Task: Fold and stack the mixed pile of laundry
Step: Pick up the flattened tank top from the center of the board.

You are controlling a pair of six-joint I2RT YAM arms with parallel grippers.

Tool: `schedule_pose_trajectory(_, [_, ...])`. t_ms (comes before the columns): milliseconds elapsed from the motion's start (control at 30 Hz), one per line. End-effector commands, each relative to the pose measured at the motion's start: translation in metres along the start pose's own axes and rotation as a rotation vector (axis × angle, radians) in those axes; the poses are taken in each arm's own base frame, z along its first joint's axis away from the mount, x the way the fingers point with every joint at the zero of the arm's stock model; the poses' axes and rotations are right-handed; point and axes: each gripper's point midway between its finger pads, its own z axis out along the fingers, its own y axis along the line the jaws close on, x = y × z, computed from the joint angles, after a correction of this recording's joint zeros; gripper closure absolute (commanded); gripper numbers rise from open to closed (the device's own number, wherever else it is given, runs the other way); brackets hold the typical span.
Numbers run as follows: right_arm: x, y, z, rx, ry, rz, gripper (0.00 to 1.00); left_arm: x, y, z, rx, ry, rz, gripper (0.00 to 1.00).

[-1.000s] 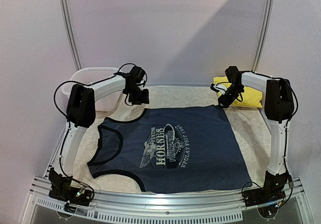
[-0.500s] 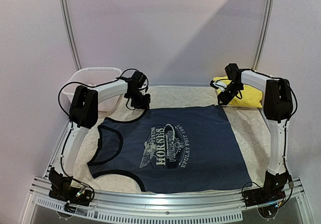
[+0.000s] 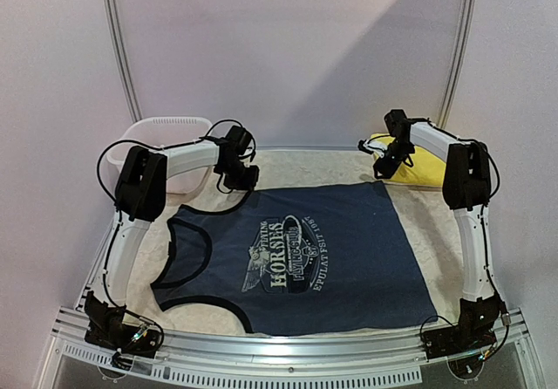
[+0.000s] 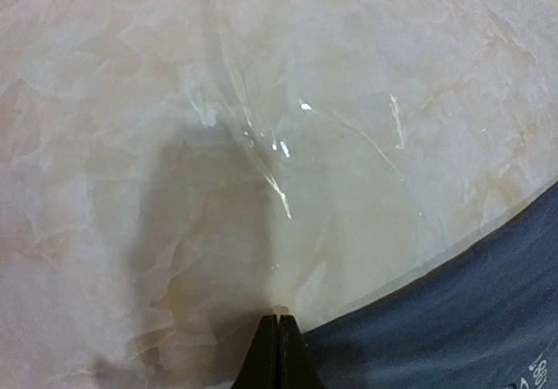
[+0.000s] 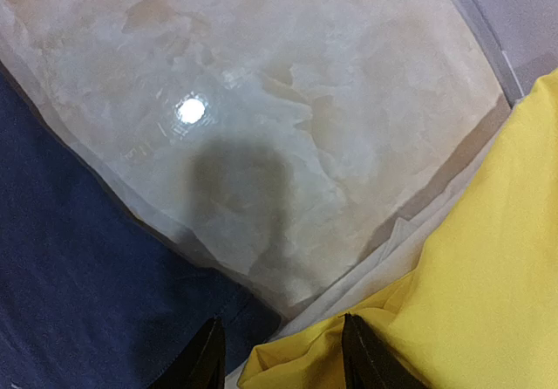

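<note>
The navy tank top (image 3: 296, 258) with a white horse print lies flat in the middle of the table. The pale pinkish, marbled table top (image 3: 305, 169) spreads under and beyond it. My left gripper (image 3: 240, 178) sits at the top's far underarm. In the left wrist view it (image 4: 278, 337) is shut, with the marbled table top just beyond its tips and the navy edge (image 4: 471, 319) just to its right. My right gripper (image 5: 281, 358) is open over the navy far right corner (image 5: 78, 258) and the yellow garment's edge (image 5: 488, 258).
A white plastic basket (image 3: 161, 132) stands at the back left behind the left arm. The yellow garment (image 3: 427, 169) lies bunched at the back right corner. A metal rail (image 3: 288, 354) runs along the near edge between the arm bases.
My left gripper has gone from open to shut at the tank top's far underarm. The right gripper has drifted slightly back and left, still open.
</note>
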Motion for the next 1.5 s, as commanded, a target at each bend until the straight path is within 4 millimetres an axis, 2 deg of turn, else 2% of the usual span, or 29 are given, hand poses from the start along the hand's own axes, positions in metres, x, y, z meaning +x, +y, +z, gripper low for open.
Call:
schedule_pose_trajectory(0, [0.017,0.005,0.020,-0.030,0.069,-0.062,0.54,0.003,0.017,-0.008,-0.045,0.015,0.004,1.00])
schedule_pose_trajectory(333, [0.023,0.001,0.041,-0.025,0.108,-0.125,0.52,0.003,0.009,-0.007,-0.002,0.013,0.000,1.00])
schedule_pose_trajectory(467, [0.031,0.016,0.046,-0.112,0.133,-0.147,0.55,0.003,0.008,-0.007,0.006,0.014,0.006,1.00])
schedule_pose_trajectory(600, [0.049,0.048,0.051,-0.265,0.166,-0.209,0.55,0.002,0.006,-0.007,0.020,0.011,0.011,1.00])
schedule_pose_trajectory(833, [0.064,0.065,0.056,-0.363,0.203,-0.303,0.59,0.001,0.003,-0.009,0.032,0.010,0.012,1.00])
schedule_pose_trajectory(967, [0.061,0.063,0.057,-0.355,0.188,-0.316,0.65,0.002,0.002,-0.008,0.035,0.012,0.014,1.00])
schedule_pose_trajectory(1200, [0.041,0.068,0.052,-0.365,0.111,-0.304,0.83,0.000,0.002,-0.008,0.040,0.006,0.012,1.00])
schedule_pose_trajectory(1300, [0.025,0.065,0.043,-0.348,0.058,-0.275,0.99,-0.002,0.001,-0.010,0.042,-0.001,0.015,1.00])
schedule_pose_trajectory(1467, [-0.005,0.048,0.013,-0.276,-0.034,-0.212,1.00,-0.007,-0.002,-0.016,0.049,-0.018,0.018,1.00])
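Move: The tank top's far right corner lies about 2 cm back, 1 cm left and 4 cm below my half-open right hand. The yellow stack's middle is some 7 cm ahead, 11 cm right and 2 cm below the hand, its near edge reaching under my fingers; the printed chest is about 24 cm back, 24 cm left and 4 cm down. From my left hand, already shut at the armhole end of the far edge, that corner is about 42 cm right and 1 cm ahead, level. I sink my right hand about 3 cm beside the yellow stack, turn it some 20 degrees counter-clockwise, then ease it back and left, roughly 3 cm in all, onto the tank top's corner. There I close the half-open fingers and pinch the corner. My left hand stays put, keeping its shut fingers at the other end of the far edge. ##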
